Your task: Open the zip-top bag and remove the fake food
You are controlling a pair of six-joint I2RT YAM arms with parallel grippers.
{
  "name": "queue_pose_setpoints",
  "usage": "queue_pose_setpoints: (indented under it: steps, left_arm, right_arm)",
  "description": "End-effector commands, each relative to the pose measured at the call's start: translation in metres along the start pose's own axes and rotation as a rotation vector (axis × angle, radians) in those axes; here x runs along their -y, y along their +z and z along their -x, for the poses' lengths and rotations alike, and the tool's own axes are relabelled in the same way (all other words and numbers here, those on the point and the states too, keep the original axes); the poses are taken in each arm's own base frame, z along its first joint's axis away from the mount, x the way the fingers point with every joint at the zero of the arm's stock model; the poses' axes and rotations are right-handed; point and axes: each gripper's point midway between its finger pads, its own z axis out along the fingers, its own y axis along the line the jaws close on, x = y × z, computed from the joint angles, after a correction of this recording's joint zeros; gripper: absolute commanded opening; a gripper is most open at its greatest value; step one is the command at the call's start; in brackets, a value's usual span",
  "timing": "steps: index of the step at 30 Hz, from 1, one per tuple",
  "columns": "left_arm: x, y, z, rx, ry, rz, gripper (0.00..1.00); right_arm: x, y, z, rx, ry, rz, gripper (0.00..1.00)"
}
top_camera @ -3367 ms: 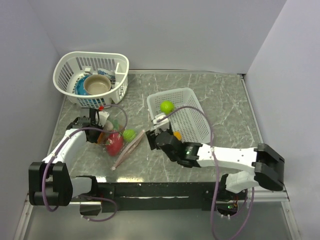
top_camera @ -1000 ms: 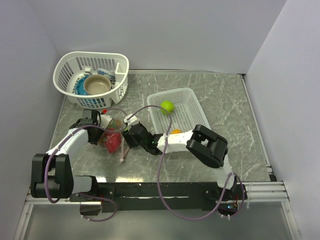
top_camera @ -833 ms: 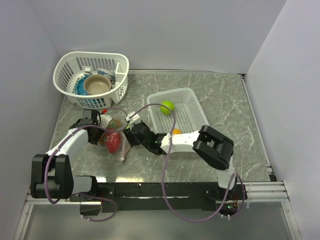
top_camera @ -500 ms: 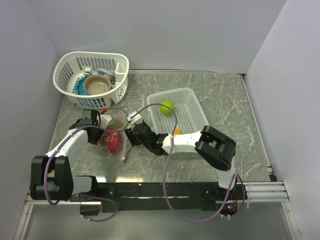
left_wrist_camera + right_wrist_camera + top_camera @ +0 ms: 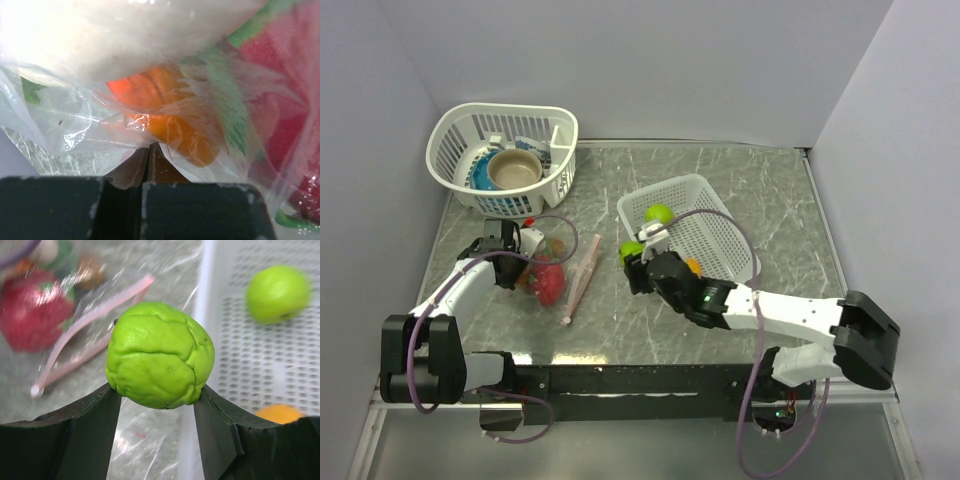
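Observation:
The zip-top bag (image 5: 556,268) lies crumpled at the left with its pink zip strip (image 5: 582,278) stretched toward me. Fake food shows through it: a red piece (image 5: 548,284) and an orange piece (image 5: 175,122). My left gripper (image 5: 517,270) is shut on the bag's clear film (image 5: 90,125) at its left side, fingertips (image 5: 156,152) pressed together. My right gripper (image 5: 157,390) is shut on a lime-green ball (image 5: 160,354), held above the table by the white basket's near-left corner. That ball (image 5: 631,252) is outside the bag.
The rectangular white basket (image 5: 720,225) holds another green ball (image 5: 658,213) and an orange ball (image 5: 692,265). A round white basket (image 5: 455,130) with a tan bowl (image 5: 514,169) on a blue plate stands at the back left. Grey walls close in the table.
My right gripper has drawn back from the bag's mouth to the right, carrying the lime-green ball toward the rectangular basket. The zip strip has shifted slightly. My left gripper stays put.

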Motion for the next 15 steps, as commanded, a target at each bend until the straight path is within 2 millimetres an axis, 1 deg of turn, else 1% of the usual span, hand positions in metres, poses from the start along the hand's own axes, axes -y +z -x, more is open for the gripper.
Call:
queue_pose_setpoints:
  steps: [1, 3, 4, 5, 6, 7, 8, 9, 11, 12, 14, 15]
  left_arm:
    - [0.001, -0.010, 0.012, 0.048, -0.010, -0.015, 0.01]
    - [-0.001, -0.013, 0.013, 0.054, -0.008, -0.008, 0.01]
    - [-0.001, -0.013, 0.013, 0.054, -0.007, -0.008, 0.01]
    - [-0.001, -0.014, 0.012, 0.056, -0.007, -0.005, 0.01]
    - [-0.001, -0.014, 0.012, 0.056, -0.005, -0.005, 0.01]
    - [-0.001, -0.014, 0.012, 0.055, -0.007, -0.005, 0.01]
    - [0.000, -0.015, 0.011, 0.054, -0.007, -0.006, 0.01]
    - [0.000, -0.015, 0.012, 0.054, -0.007, -0.007, 0.01]
    - [0.000, -0.016, 0.012, 0.057, -0.005, -0.006, 0.01]
    - [-0.001, -0.016, 0.012, 0.058, -0.004, -0.005, 0.01]
    - [-0.001, -0.016, 0.012, 0.056, -0.002, -0.007, 0.01]
    - [0.000, -0.015, 0.012, 0.055, -0.003, -0.009, 0.01]
  right_arm:
    - [0.060, 0.004, 0.017, 0.037, 0.052, -0.209, 0.37]
    - [0.084, 0.011, 0.017, 0.020, 0.088, -0.286, 0.41]
    - [0.095, 0.015, 0.009, -0.008, 0.099, -0.324, 0.44]
    - [0.113, 0.018, 0.008, -0.016, 0.118, -0.375, 0.61]
    - [0.118, 0.021, 0.010, -0.016, 0.132, -0.396, 0.66]
    - [0.123, 0.026, 0.005, -0.033, 0.138, -0.417, 0.71]
    - [0.128, 0.026, 0.001, -0.047, 0.148, -0.444, 0.89]
    - [0.132, 0.026, 0.002, -0.044, 0.147, -0.465, 1.00]
    - [0.132, 0.027, 0.002, -0.045, 0.153, -0.475, 1.00]
    - [0.130, 0.027, 0.006, -0.038, 0.159, -0.467, 1.00]
    - [0.127, 0.023, 0.016, -0.015, 0.173, -0.448, 1.00]
    - [0.122, 0.019, 0.025, 0.006, 0.182, -0.423, 1.00]
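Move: The right hand already holds the green pepper at the white basket's left edge; the basket's middle lies about 11 cm to its right, 6 cm ahead and 11 cm below. Inside it, the green apple sits some 10 cm ahead and 6 cm right, and the orange pepper 10 cm right and 1 cm ahead, both about 12 cm down. From the left hand the basket's middle is roughly 37 cm right, 6 cm ahead, at about its height. Right hand sweeps about 10 cm right and 8 forward over the basket, sinks, and opens, releasing the green pepper. ##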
